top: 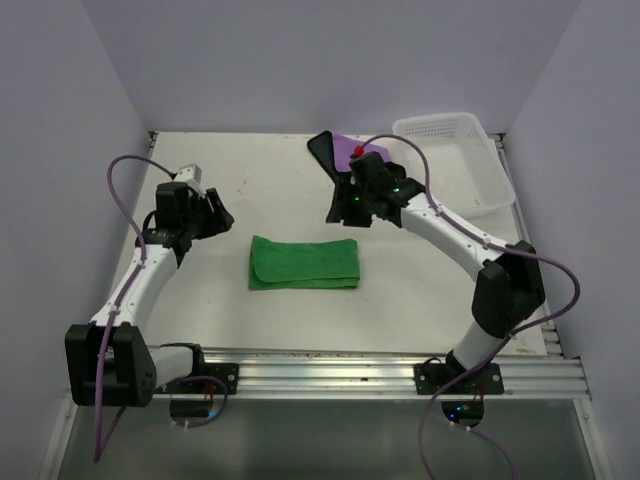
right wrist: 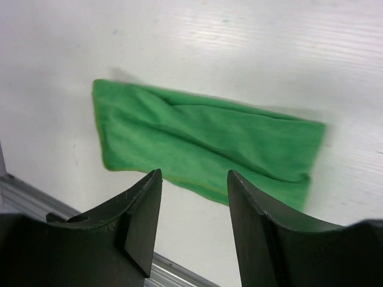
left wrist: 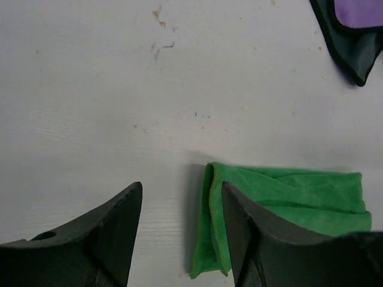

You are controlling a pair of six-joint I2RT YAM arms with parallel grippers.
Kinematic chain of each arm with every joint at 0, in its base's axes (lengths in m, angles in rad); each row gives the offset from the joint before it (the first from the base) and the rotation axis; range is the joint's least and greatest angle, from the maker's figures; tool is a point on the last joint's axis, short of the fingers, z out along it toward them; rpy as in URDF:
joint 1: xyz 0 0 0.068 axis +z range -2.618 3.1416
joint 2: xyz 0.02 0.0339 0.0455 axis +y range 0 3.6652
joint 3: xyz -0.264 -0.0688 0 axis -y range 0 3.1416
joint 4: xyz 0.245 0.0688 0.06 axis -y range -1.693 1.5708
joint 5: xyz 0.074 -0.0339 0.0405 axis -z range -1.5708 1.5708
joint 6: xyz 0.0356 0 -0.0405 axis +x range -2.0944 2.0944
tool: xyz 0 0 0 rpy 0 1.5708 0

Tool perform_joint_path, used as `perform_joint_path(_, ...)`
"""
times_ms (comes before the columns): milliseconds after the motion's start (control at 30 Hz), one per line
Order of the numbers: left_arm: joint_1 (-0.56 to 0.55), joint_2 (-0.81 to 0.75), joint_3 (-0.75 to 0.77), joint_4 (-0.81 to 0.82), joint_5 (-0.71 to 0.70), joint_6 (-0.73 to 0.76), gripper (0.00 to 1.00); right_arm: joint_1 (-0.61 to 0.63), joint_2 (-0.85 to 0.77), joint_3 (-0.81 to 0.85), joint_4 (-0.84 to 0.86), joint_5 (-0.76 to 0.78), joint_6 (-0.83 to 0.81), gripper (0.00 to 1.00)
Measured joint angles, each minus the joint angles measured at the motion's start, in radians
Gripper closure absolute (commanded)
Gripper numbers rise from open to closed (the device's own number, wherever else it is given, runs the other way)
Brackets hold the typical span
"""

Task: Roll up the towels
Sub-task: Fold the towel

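Observation:
A bright green towel (top: 304, 262) lies folded into a flat strip in the middle of the table. The purple towel (top: 347, 147), black backed, lies crumpled at the back, partly hidden under my right wrist. My left gripper (top: 222, 218) hangs open to the left of the green towel. In the left wrist view its jaws (left wrist: 181, 190) stand apart over bare table, with the towel's left end (left wrist: 287, 197) beside the right finger. My right gripper (top: 342, 212) is open above the table behind the green towel (right wrist: 203, 137), with nothing between its fingers (right wrist: 194, 176).
A white lattice basket (top: 455, 160) stands at the back right corner, beside the purple towel (left wrist: 359, 12). A metal rail (top: 330, 370) runs along the near table edge. Purple-grey walls close in the left, right and back.

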Motion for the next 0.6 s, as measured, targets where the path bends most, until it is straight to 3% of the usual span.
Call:
perform_joint_path(167, 0.0, 0.079, -0.006, 0.022, 0.108, 0.013, 0.39, -0.138, -0.099, -0.214, 0.042, -0.017, -0.026, 0.53)
perform_joint_path(333, -0.041, 0.122, 0.012, 0.027, 0.169, 0.02, 0.41, -0.126, -0.132, -0.378, 0.065, -0.046, -0.063, 0.69)
perform_joint_path(433, -0.141, 0.174, 0.116, 0.019, 0.166, 0.024, 0.54, -0.117, -0.192, -0.453, 0.077, -0.058, -0.07, 0.73)
perform_joint_path(500, -0.203, 0.233, 0.216, 0.027, 0.167, 0.022, 0.7, -0.117, -0.232, -0.483, 0.09, -0.066, -0.07, 0.74)
perform_joint_path(600, -0.297, 0.346, 0.375, 0.055, 0.163, 0.027, 0.81, -0.117, -0.266, -0.509, 0.113, -0.075, -0.069, 0.74)
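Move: The folded towel's right end lies about 5 cm right of the right gripper, 4 cm back and 15 cm below. The black cloth, with the purple one on it, is some 25 cm ahead and 4 cm right of that gripper, and the white basket 25 cm ahead and 34 cm right. From the left gripper, the towel's right end is roughly 35 cm right, 4 cm back and 13 cm down; the towel's middle is 20 cm right, 4 cm back. Swing the right gripper about 9 cm right, then sink it some 7 cm and draw it back to just outside the towel's right end, narrowing the fingers by half without gripping. Dip the left gripper slightly while starting right, then sweep it 15 cm right overall, rising and reaching forward past the towel's far side, turning some 25 degrees clockwise and closing the fingers more than halfway. ##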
